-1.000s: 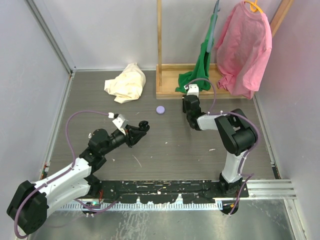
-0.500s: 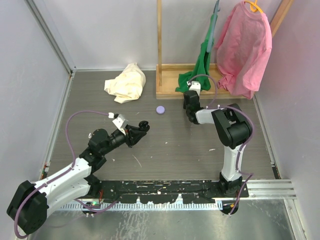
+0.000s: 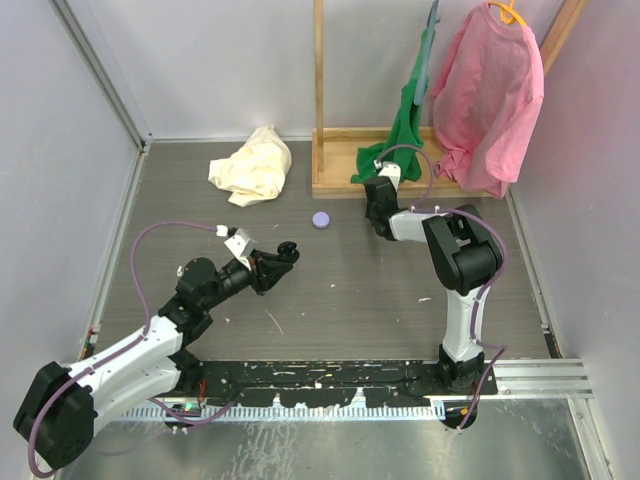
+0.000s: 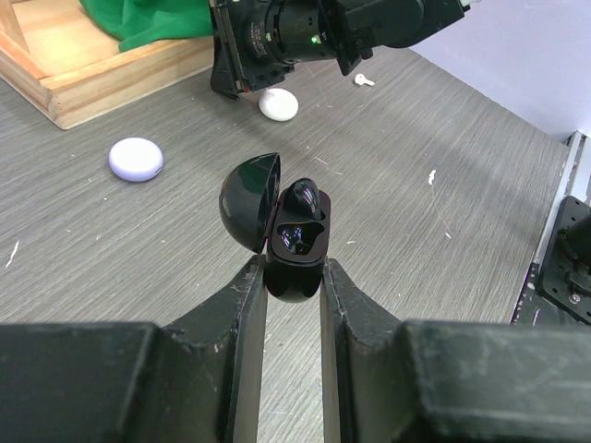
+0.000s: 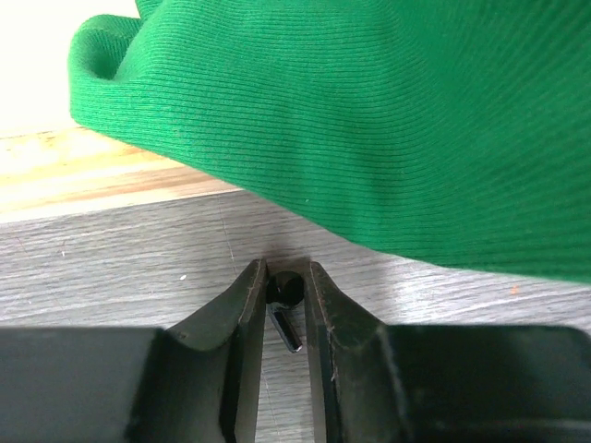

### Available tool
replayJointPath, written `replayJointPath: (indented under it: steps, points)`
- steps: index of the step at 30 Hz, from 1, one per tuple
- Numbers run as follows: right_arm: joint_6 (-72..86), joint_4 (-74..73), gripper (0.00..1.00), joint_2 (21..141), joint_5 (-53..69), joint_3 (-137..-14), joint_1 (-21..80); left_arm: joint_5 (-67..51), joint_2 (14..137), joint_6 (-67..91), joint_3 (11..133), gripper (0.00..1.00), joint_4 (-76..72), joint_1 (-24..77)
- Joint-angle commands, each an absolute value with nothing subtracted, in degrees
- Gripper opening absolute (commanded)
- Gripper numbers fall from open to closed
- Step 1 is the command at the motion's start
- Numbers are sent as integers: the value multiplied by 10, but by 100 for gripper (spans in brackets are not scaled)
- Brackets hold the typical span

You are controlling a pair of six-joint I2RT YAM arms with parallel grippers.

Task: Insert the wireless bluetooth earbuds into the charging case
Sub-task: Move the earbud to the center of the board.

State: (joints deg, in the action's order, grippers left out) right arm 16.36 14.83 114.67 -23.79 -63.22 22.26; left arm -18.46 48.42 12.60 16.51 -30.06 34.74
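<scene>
My left gripper (image 4: pixel 293 269) is shut on the black charging case (image 4: pixel 295 247), held above the floor with its lid (image 4: pixel 249 196) swung open to the left. One black earbud (image 4: pixel 302 197) sits in a well of the case. From above, the case (image 3: pixel 286 253) shows at the tip of the left gripper (image 3: pixel 273 264), left of centre. My right gripper (image 5: pixel 284 277) is down on the floor beside the wooden rack base and is shut on a second black earbud (image 5: pixel 286 288), whose stem points back between the fingers. The right gripper (image 3: pixel 377 207) shows from above in front of the rack.
A wooden rack base (image 3: pixel 338 186) runs along the back, with a green garment (image 5: pixel 369 120) draped onto it and a pink one (image 3: pixel 490 100) hanging at the right. A cream cloth (image 3: pixel 252 165) lies back left. A lavender disc (image 3: pixel 320 219), a white oval piece (image 4: pixel 278 103) and a white earbud (image 4: pixel 363 79) lie on the floor.
The right arm has swung further back toward the rack base, and its jaws have closed on the black earbud. The left arm and the case have not moved.
</scene>
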Motion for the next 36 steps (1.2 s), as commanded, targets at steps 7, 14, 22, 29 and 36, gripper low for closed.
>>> replayJointPath:
  steps: [7, 14, 22, 29, 36]
  points:
    - [171, 72, 17, 1098, -170, -618, 245, -189, 469, 120, 163, 0, -329, 345]
    - [185, -15, 17, 1047, -139, -585, 287, -182, 467, 119, 159, 0, -331, 345]
    - [216, -139, 19, 978, -137, -530, 365, -175, 462, 119, 155, 0, -334, 345]
    - [274, -210, 20, 893, -143, -464, 420, -172, 462, 119, 152, 0, -337, 345]
    - [280, -273, 27, 851, -135, -453, 432, -173, 459, 120, 152, 0, -336, 346]
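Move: The right hand already has the earbud between its fingertips, low over the table. The bare middle of the table it goes to lies about 25 cm back and 6 cm left. The white disc stands some 5 cm back and 3 cm right, the purple case 17 cm left and 3 cm back, and the tray's front edge 4 cm ahead. The charging case in the left hand is 23 cm back, 22 cm left and 15 cm higher. From the left hand, that middle spot is roughly 18 cm right, level in reach, and 17 cm below. Keeping the earbud pinched between its fingertips, the right hand draws back some 24 cm from the tray and green cloth towards the bare middle of the table, staying low. It swings about 7 cm left on the way, then eases slightly right again, while the fingers tip to point more steeply down by some 25 degrees and turn counter-clockwise. ##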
